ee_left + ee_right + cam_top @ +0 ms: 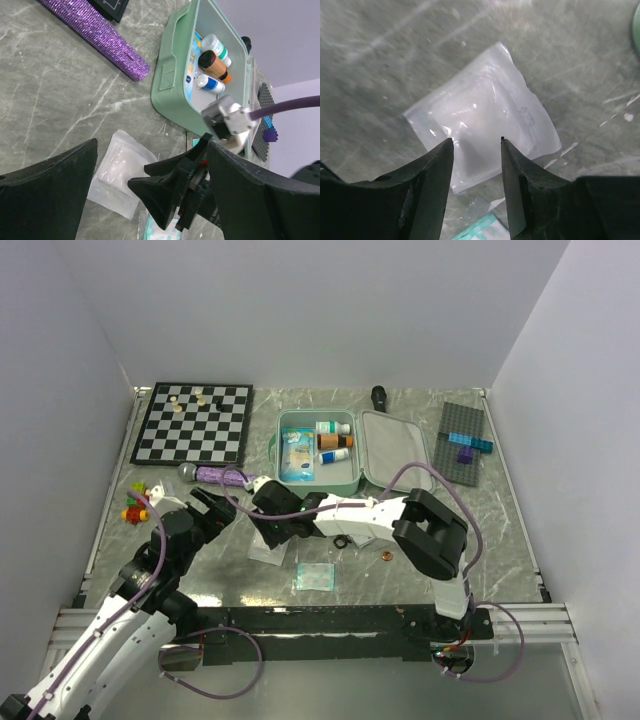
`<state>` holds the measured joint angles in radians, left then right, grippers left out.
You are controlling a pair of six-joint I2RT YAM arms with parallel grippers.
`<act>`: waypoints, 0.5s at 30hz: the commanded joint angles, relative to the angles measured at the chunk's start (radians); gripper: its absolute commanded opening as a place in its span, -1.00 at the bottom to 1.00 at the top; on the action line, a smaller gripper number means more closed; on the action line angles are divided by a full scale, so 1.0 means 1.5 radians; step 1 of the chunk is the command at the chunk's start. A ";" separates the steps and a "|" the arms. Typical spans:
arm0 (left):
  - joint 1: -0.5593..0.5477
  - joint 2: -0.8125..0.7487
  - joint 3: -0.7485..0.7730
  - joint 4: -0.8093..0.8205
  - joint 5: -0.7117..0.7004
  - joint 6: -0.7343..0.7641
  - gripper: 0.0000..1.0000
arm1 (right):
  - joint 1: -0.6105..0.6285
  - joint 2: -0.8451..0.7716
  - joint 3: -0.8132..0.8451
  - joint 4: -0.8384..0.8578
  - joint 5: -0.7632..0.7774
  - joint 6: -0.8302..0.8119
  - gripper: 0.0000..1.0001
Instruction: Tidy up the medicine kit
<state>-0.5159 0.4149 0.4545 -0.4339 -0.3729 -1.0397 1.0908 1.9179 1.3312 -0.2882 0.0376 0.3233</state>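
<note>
The medicine kit point(378, 452) lies open at the back centre, a mint-green case point(172, 82) with bottles point(333, 440) and a packet in its left half. A clear white sachet point(480, 112) lies flat on the table in front of it. My right gripper point(476, 142) reaches across to the left and hangs just over the sachet, jaws apart, one fingertip point(446, 150) on each side of its near part. From the left, my left gripper point(205, 508) stands wide open beside the sachet point(117, 172) and holds nothing. A teal-printed sachet point(315, 577) lies nearer the front edge.
A purple glitter stick point(220, 476) lies left of the kit, with a chessboard point(192, 423) behind it. Coloured bricks point(135, 502) sit at the far left. A grey baseplate point(465, 440) with bricks is at the back right. A black ring point(341, 541) and a coin point(385, 554) lie under the right arm.
</note>
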 commanded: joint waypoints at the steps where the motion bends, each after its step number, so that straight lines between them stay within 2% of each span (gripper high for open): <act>1: 0.001 -0.006 -0.004 -0.011 -0.020 -0.011 0.87 | 0.003 0.019 0.025 -0.040 0.012 -0.008 -0.02; 5: 0.001 0.002 -0.003 -0.007 -0.019 -0.009 0.88 | 0.005 0.039 0.039 -0.085 0.041 -0.001 -0.07; 10: 0.001 0.013 -0.004 0.000 -0.014 -0.008 0.88 | 0.007 0.051 0.046 -0.120 0.055 0.006 -0.24; 15: 0.002 0.015 -0.006 0.003 -0.011 -0.007 0.88 | 0.007 0.065 0.064 -0.152 0.070 0.011 -0.66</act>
<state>-0.5156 0.4313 0.4465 -0.4469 -0.3828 -1.0420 1.0943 1.9827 1.3857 -0.4202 0.1047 0.3313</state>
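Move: Just under the right fingers lies the clear pouch, its middle some 3 cm to their left, 1 cm ahead and about 4 cm below. From the right hand, the teal packet is some 9 cm right and 8 cm back, the green case about 24 cm ahead and 10 cm right, and the purple microphone roughly 17 cm ahead and 16 cm left. From the idle left hand the pouch sits about 10 cm right, 3 cm back and 14 cm down. Sinking about 2.5 cm and sliding some 2 cm to its right, the right hand comes down over the clear pouch's right-hand part, most of the drop coming early. The wrist rolls roughly 10 degrees, its left side dipping, and the half-open fingers close to about a quarter, mainly late on. Whether the tips touch the film can't be seen. ##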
